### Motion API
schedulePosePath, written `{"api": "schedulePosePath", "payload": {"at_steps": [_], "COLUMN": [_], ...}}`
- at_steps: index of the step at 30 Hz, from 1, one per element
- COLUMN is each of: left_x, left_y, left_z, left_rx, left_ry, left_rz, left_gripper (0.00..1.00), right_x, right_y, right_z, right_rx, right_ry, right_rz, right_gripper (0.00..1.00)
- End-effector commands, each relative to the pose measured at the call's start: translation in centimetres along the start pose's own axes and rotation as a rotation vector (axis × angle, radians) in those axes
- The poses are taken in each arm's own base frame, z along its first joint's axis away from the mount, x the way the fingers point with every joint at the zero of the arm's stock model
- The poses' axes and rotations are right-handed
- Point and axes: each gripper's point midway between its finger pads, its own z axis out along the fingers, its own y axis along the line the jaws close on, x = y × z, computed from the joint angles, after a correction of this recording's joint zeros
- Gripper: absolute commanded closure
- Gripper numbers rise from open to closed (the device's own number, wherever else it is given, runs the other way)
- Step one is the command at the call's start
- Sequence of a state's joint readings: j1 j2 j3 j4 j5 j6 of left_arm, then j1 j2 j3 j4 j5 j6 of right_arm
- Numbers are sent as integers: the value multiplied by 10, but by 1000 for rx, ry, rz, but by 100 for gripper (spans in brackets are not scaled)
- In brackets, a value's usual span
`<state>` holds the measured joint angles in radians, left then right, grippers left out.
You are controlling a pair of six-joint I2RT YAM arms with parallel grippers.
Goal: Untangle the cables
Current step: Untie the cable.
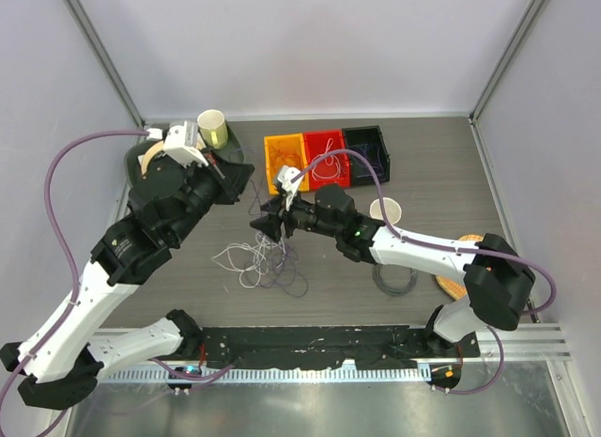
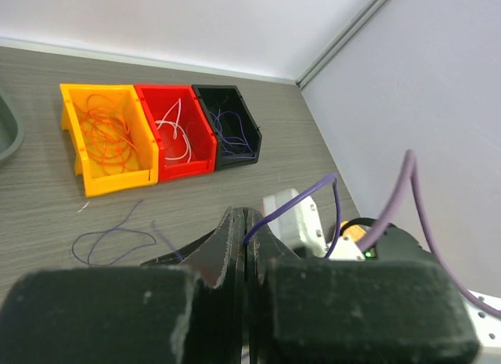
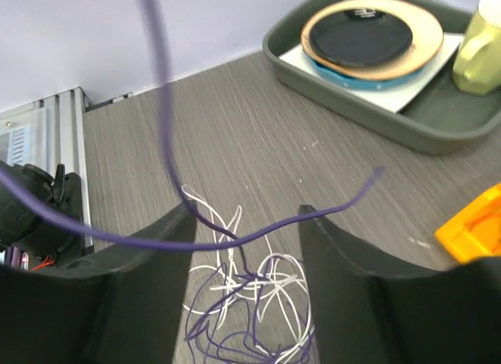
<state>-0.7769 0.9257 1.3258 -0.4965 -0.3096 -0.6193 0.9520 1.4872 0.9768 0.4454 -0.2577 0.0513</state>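
A tangle of white and purple cables (image 1: 263, 263) lies on the table between the arms. My left gripper (image 2: 246, 215) is shut on one purple cable (image 2: 297, 200), which arcs up out of the jaws toward the right arm. My right gripper (image 3: 246, 215) hangs open right above the tangle (image 3: 258, 301). The same slack purple cable (image 3: 235, 243) runs across the gap between its fingers. In the top view the left gripper (image 1: 246, 177) sits above and left of the right gripper (image 1: 261, 223). One loose purple loop (image 2: 113, 243) lies apart on the table.
Orange (image 1: 285, 160), red (image 1: 326, 155) and black (image 1: 366, 150) bins stand at the back, holding orange, white and purple wires. A grey tray (image 3: 368, 106) with plates and a mug (image 3: 481, 47) is at the back left. A paper cup (image 1: 385, 211) and a black cord ring (image 1: 394, 279) sit at the right.
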Motion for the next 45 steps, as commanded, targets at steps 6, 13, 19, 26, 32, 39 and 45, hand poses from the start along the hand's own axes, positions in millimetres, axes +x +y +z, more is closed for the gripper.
{"api": "schedulePosePath", "payload": {"at_steps": [6, 13, 19, 26, 32, 39, 45], "left_x": [-14, 29, 80, 114, 111, 93, 86], "left_y": [17, 15, 35, 48, 43, 75, 115], "left_z": [-28, -42, -38, -38, -63, -87, -71], "left_rx": [-22, 142, 188, 263, 373, 287, -3], "left_ry": [-95, -55, -19, -59, -124, -296, -274], "left_rz": [-18, -21, -2, 19, 49, -14, -79], "left_gripper": [100, 16, 0, 0, 0, 0, 0], "right_x": [-55, -105, -129, -133, -104, -71, -57], "right_y": [-1, -5, -3, 5, 16, 29, 40], "right_z": [-4, -40, -68, -92, -113, -135, -145], "right_rx": [39, 126, 160, 155, 108, 49, -10], "right_ry": [-126, -244, -296, -293, -270, -239, -231], "right_rz": [21, 30, 25, 31, -33, -95, -133], "right_gripper": [99, 99, 99, 99, 99, 99, 99]}}
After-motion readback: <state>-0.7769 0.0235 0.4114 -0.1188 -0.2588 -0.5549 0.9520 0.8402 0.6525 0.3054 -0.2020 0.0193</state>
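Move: The purple cable already runs between the right hand's open fingers, about 1 cm ahead and 1 cm below the hand point. From the left hand, still pinching the cable higher up, that stretch lies roughly 16 cm straight below. The white tangle is some 4 cm back from the right hand, level sideways, about 22 cm down; the yellow bin is some 24 cm ahead, 8 cm right and 21 cm below. Right fingers pinch the purple cable, rise about 13 cm, then draw right and back; left releases and sinks. ##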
